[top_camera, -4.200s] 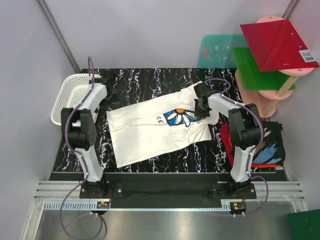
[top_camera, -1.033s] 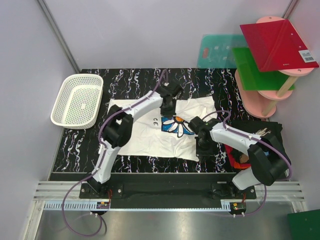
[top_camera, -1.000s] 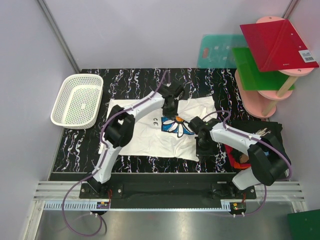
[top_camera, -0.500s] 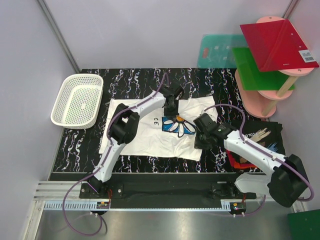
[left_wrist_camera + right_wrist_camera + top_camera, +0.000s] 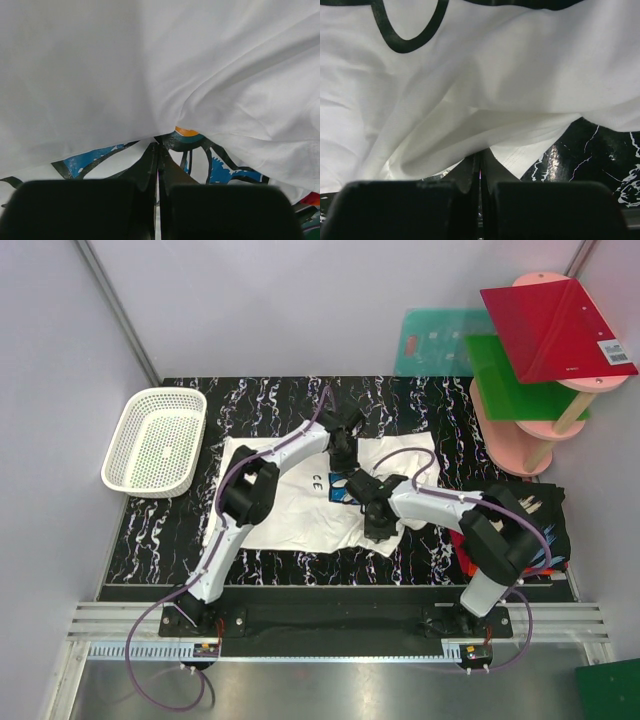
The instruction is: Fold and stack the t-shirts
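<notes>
The white t-shirt [image 5: 265,495] with a blue daisy print lies in the middle of the black marbled table [image 5: 260,400]. My left gripper [image 5: 343,447] is shut on a fold of its cloth beside the daisy print; in the left wrist view [image 5: 158,147] white cloth drapes over the print's orange centre [image 5: 186,131]. At the shirt's near right edge my right gripper [image 5: 373,528] is shut on a pinch of white cloth [image 5: 480,157]. The black t-shirt [image 5: 530,515] with a brushstroke print lies at the right, with the red-orange one [image 5: 466,562] under it.
A white mesh basket [image 5: 165,393] stands at the table's far left. Red [image 5: 555,330], green [image 5: 510,380] and teal [image 5: 435,340] boards sit on a pink stand at the back right. Grey walls close in the table.
My right gripper has moved nearer, to the shirt's near right edge. The left gripper has come over from the left to the cloth beside the daisy print.
</notes>
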`<state>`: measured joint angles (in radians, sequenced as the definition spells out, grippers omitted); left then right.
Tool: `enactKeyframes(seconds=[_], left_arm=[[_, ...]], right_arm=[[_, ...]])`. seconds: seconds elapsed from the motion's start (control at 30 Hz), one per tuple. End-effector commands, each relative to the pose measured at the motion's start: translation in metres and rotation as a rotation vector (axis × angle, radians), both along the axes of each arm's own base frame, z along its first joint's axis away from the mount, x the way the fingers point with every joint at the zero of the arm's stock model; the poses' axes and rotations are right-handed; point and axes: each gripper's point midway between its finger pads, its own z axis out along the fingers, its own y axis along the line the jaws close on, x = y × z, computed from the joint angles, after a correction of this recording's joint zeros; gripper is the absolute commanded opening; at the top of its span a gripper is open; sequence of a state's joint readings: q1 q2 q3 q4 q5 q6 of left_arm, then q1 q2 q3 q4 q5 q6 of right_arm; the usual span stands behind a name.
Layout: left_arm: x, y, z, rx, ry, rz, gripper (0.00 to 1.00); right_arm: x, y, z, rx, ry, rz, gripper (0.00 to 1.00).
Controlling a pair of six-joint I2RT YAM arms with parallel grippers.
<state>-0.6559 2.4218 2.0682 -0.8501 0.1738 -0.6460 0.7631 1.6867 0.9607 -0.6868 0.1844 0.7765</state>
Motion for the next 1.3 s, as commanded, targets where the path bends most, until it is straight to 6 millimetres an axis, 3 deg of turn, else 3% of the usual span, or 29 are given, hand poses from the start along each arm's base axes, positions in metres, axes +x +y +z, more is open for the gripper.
enactKeyframes(seconds=[0.0,0.2,0.37,0.47,0.63,0.7,0.73,0.77,0.8,0.83,0.87,0.9,0.93,1.0,1.03,1.1,1.2,1.27], left_arm=[[0.005,0.034,-0.045,0.106,0.068,0.064,0.00],[0.026,0.077,-0.048,0.166,0.071,0.123,0.00],[0.035,0.098,-0.050,0.182,0.073,0.147,0.00],[0.035,0.101,-0.051,0.192,0.072,0.147,0.00],[0.019,0.087,-0.045,0.113,0.104,0.078,0.01],[0.011,0.079,-0.033,0.062,0.082,0.033,0.13],[0.008,0.073,-0.011,0.027,0.041,0.015,0.20],[-0.006,0.074,-0.012,0.011,0.065,-0.002,0.33],[-0.004,0.070,-0.003,-0.023,0.027,-0.012,0.44],[-0.005,0.068,0.024,-0.064,-0.021,-0.016,0.52],[-0.017,0.072,0.024,-0.071,-0.004,-0.021,0.59],[-0.017,0.071,0.034,-0.095,-0.037,-0.023,0.70],[-0.018,0.072,0.058,-0.123,-0.084,-0.024,0.73],[-0.029,0.073,0.071,-0.164,-0.101,-0.037,0.77],[-0.031,0.073,0.090,-0.190,-0.139,-0.040,0.77],[-0.037,0.077,0.099,-0.202,-0.165,-0.050,0.77],[-0.042,0.080,0.125,-0.251,-0.213,-0.064,0.77],[-0.046,0.081,0.128,-0.262,-0.216,-0.071,0.77]], right_arm=[[-0.055,-0.011,-0.038,-0.136,0.176,0.029,0.00],[-0.099,-0.021,-0.027,-0.157,0.265,0.057,0.00],[-0.119,-0.027,-0.018,-0.157,0.310,0.067,0.00],[-0.124,-0.025,-0.009,-0.171,0.325,0.085,0.00],[-0.123,-0.021,0.007,-0.167,0.325,0.116,0.00],[-0.114,-0.016,0.019,-0.157,0.282,0.122,0.00],[-0.108,-0.014,0.023,-0.157,0.255,0.124,0.00],[-0.106,-0.014,0.029,-0.158,0.243,0.124,0.00],[-0.100,-0.006,0.039,-0.134,0.217,0.127,0.00],[-0.096,-0.005,0.043,-0.136,0.204,0.129,0.00],[-0.096,-0.007,0.049,-0.147,0.201,0.131,0.00],[-0.089,0.000,0.060,-0.123,0.169,0.139,0.00],[-0.082,0.000,0.066,-0.130,0.132,0.141,0.00],[-0.068,0.007,0.086,-0.101,0.055,0.141,0.00],[-0.057,0.007,0.093,-0.109,-0.004,0.139,0.00],[-0.034,0.014,0.115,-0.083,-0.129,0.134,0.00],[0.011,0.003,0.136,-0.145,-0.367,0.078,0.00],[0.042,-0.003,0.145,-0.174,-0.485,0.050,0.00]])
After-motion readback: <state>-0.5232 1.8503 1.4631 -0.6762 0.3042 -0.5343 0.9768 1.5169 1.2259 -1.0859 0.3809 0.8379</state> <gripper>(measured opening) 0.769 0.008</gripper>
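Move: The left hand's closed fingertips rest on the t-shirt where its fold edge crosses the flower print, whose middle lies about 2 cm right and 3 cm back; the CE letters are some 7 cm left and 2 cm back. The right hand's shut tips are on the rumpled near part, the sleeve about 3 cm right and level with them. From the right hand the print is roughly 11 cm ahead and 4 cm left, the table's near edge 11 cm back. Leftward and forward, the left hand drags the t-shirt from the fold edge about 6 cm with shut fingertips, then swings back some 9 cm while opening wide and lifting clear. The right hand, still shut, draws the near part back towards the table edge, then lifts off it about 10 cm and moves forward again over the cloth. ##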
